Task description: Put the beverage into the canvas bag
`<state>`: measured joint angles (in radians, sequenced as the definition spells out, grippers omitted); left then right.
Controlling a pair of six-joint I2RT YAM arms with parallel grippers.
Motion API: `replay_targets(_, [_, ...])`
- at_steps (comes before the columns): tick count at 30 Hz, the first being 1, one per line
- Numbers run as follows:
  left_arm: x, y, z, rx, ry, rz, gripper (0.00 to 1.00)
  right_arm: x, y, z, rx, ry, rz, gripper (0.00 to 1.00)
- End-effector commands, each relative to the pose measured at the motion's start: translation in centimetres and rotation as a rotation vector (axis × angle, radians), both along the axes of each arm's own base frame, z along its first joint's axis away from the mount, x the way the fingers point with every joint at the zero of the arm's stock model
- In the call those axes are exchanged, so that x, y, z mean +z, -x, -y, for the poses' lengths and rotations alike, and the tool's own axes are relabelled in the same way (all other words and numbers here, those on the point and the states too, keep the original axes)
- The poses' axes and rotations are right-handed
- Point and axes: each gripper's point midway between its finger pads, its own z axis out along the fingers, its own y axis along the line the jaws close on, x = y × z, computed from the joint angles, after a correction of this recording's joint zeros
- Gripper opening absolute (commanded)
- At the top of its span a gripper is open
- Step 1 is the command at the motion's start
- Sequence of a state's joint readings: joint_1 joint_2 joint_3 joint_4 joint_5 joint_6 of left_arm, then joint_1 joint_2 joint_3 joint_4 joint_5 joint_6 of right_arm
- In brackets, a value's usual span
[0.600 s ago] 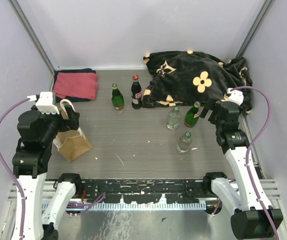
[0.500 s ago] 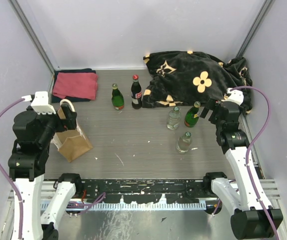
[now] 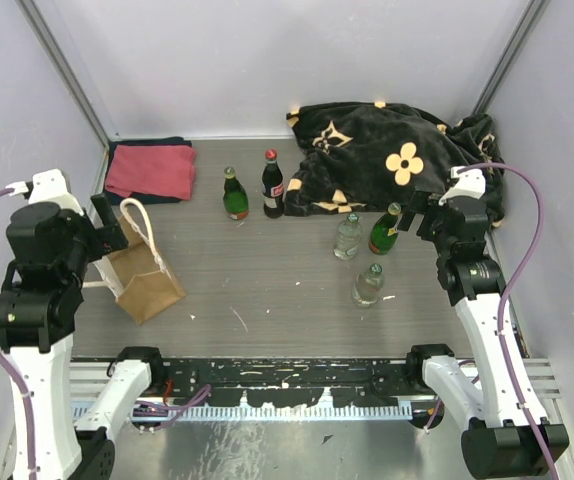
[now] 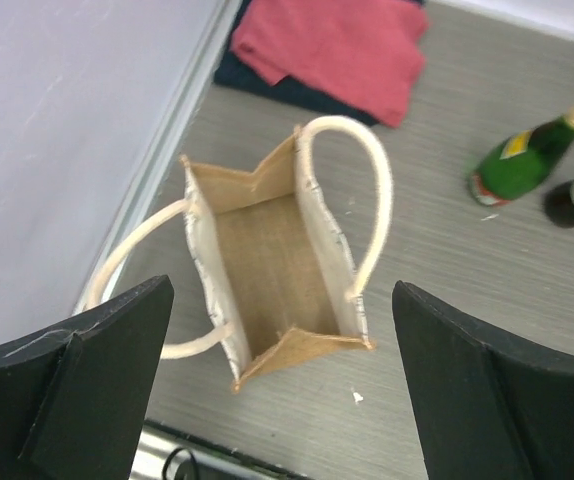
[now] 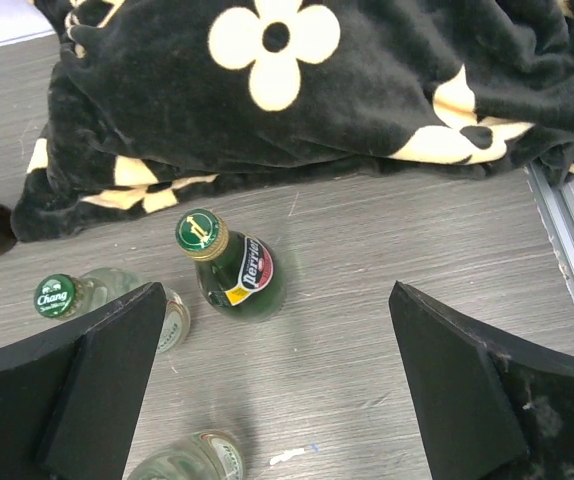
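Observation:
The tan canvas bag [image 3: 147, 278] stands upright at the left with its mouth open and nothing inside; one cream handle [image 3: 139, 216] arches above it. My left gripper [image 3: 108, 233] hovers open just left of and above the bag [image 4: 267, 265], its jaws wide either side of the mouth [image 4: 281, 290]. Several beverage bottles stand on the table. A green Perrier bottle [image 3: 386, 230] [image 5: 233, 270] stands just left of my open right gripper [image 3: 423, 220] [image 5: 277, 292], which holds nothing. Two clear bottles [image 3: 347, 237] [image 3: 368, 285] stand nearby.
A green bottle [image 3: 234, 195] and a dark cola bottle [image 3: 272, 185] stand at the back centre. A folded red towel [image 3: 152, 170] lies back left on a dark cloth. A black flowered blanket [image 3: 397, 155] fills the back right. Walls close in on both sides.
My left arm has drawn back to the left, away from above the bag, uncovering its handle. The right gripper has shifted slightly toward the back.

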<state>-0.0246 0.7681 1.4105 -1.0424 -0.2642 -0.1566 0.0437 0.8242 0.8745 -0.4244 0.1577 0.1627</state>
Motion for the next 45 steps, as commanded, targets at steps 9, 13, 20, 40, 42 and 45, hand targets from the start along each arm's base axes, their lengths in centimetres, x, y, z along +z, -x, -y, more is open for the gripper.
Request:
replay_targets(9, [-8.9, -0.6, -5.1, 0.395, 0.130, -0.371, 0.98, 2.6, 0.1, -1.3, 0.068, -0.041, 0.055, 1.00])
replay_targets(13, [-12.2, -0.9, -6.4, 0.457, 0.219, -0.486, 0.99, 2.7, 0.3, -1.5, 0.084, -0.029, 0.054, 1.00])
replay_targets(20, [-14.7, -2.8, -6.9, 0.417, 0.257, -0.512, 0.97, 3.3, 0.6, -1.5, 0.098, -0.014, 0.053, 1.00])
replay_targets(40, [-22.3, -6.1, -7.1, 0.353, 0.295, -0.661, 0.67, 3.5, 1.9, -0.9, 0.067, -0.008, 0.040, 1.00])
replay_targets(42, [-22.9, -6.0, -7.0, 0.347, 0.295, -0.675, 0.56, 3.6, 2.0, -0.9, 0.064, -0.007, 0.039, 1.00])
replay_targets(45, [-23.4, -5.8, -6.8, 0.332, 0.295, -0.692, 0.37, 3.6, 2.2, -0.9, 0.064, -0.006, 0.037, 1.00])
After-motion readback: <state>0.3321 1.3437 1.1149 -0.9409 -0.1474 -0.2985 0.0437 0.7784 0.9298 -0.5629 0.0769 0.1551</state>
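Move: The canvas bag's left rim lies about 5 cm ahead of the left hand, 7 cm to its left and 22 cm below; the middle of the canvas bag is roughly 5 cm ahead, 1 cm left and 27 cm down. The red cloth lies some 18 cm beyond the bag's middle and about level with it sideways, and the nearer green bottle stands around 12 cm beyond that middle and 17 cm to its right. From the right hand, the bag's middle is about 47 cm left, 6 cm back and 17 cm below. The open left hand swings down and to its left over the canvas bag, then keeps sinking while easing about 4 cm forward, some 23 cm down in all, as the wrist tips about 40 degrees downward and turns some 20 degrees counter-clockwise. It brings one finger inside the bag and one outside its left wall, and near the end closes them to about half their gap around the wall, while the empty right hand drifts about 2 cm back. ##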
